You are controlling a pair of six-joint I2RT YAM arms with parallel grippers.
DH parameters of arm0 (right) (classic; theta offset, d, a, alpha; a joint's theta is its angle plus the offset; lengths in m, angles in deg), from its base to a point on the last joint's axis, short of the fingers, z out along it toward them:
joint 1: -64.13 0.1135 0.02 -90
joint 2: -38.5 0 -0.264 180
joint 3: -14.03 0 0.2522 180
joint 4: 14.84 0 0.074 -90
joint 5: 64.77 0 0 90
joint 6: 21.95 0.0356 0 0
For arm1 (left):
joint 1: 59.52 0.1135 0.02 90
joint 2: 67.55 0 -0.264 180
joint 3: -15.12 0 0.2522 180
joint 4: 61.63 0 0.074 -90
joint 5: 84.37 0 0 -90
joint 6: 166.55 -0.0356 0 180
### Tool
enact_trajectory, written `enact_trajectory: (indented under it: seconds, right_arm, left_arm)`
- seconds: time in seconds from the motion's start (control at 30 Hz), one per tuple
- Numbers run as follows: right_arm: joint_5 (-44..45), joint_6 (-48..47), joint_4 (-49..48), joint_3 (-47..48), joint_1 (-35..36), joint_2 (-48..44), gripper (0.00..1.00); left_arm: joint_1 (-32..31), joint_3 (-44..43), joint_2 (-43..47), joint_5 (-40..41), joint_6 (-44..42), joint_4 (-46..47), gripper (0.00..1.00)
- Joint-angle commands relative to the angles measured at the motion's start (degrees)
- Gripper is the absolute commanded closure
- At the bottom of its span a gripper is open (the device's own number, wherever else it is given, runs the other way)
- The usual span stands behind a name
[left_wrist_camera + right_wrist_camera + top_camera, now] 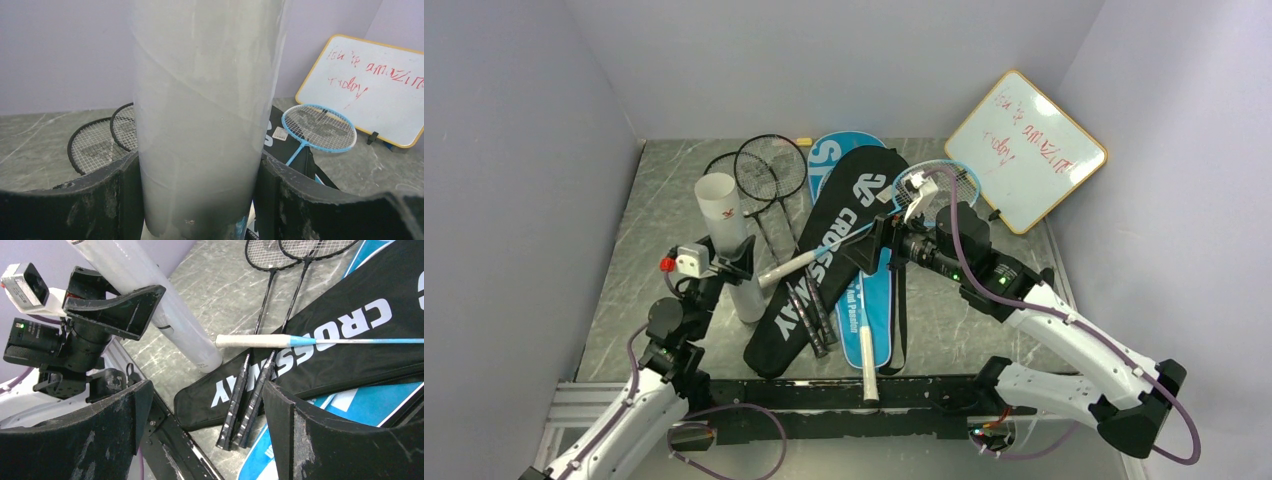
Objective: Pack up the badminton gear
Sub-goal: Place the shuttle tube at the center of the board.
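My left gripper [732,266] is shut on the white cardboard tube [729,240], which stands tilted at the table's left; the tube [205,115] fills the gap between both fingers. Two black rackets [769,175] lie beside it, their handles [245,405] resting on the black CROSSWAY cover [824,265]. The light-blue racket [936,185] lies across that cover, its white handle [255,340] pointing at the tube. My right gripper [876,240] hovers open over the cover, nothing between its fingers [300,430]. The blue SPORT cover [864,320] lies underneath.
A wood-framed whiteboard [1024,150] with red writing leans in the back right corner. A small marker [804,141] lies at the back wall. A white grip [867,370] pokes out at the blue cover's near end, over the black base rail [824,395].
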Motion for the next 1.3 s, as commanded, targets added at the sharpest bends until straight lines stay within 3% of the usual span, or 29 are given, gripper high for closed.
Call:
enact_trajectory:
  seconds: [0.0,0.1,0.33,0.37,0.83,1.03,1.27]
  right_arm:
    - [-1.0,-1.2,-2.0,1.4,0.3,-0.7,0.15]
    - [-1.0,-1.0,-2.2,1.0,0.3,-1.0,0.15]
    - [-1.4,-0.6,-2.9,0.6,0.3,-1.1,0.15]
    - [-1.6,-0.6,-2.9,0.7,0.3,-1.1,0.15]
    - [-2.4,-0.3,-3.0,1.4,0.3,-0.9,0.15]
    - [-3.2,0.1,-3.4,1.5,0.3,-0.5,0.15]
    - [-3.3,0.1,-3.2,1.5,0.3,-0.7,0.15]
  left_arm:
    - [0.1,0.3,1.8,-0.5,1.9,2.1,0.67]
    - [0.1,-1.2,3.7,0.2,2.1,-2.6,0.55]
    - [0.1,-6.3,7.4,2.3,2.2,-15.5,0.05]
    - [0.1,-6.8,7.7,2.6,2.1,-16.9,0.03]
    - [0.1,-17.9,10.1,3.4,-2.6,-35.9,0.03]
    - [0.1,-19.6,10.7,-3.6,-11.1,-38.6,0.05]
    - [0.1,-21.7,7.4,-3.7,-14.5,-40.2,0.05]
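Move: The left gripper already holds the shuttle tube around its middle, the tube roughly upright, its foot about 20 cm below the hand and 2 cm to the right. The white racket grip lies some 12 cm ahead and 12 cm right, about 18 cm down; the black racket handles are about 17 cm right and 2 cm back, at table height. From the right hand, the tube's middle is roughly 29 cm left, 4 cm ahead and 5 cm lower. Open the left fingers wide to unclamp the shuttle tube, while easing the hand back towards the base about 4 cm and up about as much, drifting some 2 cm left. Finish by rolling the wrist about 15 degrees, left side rising, and sinking slightly; keep the tube between the spread fingers. ##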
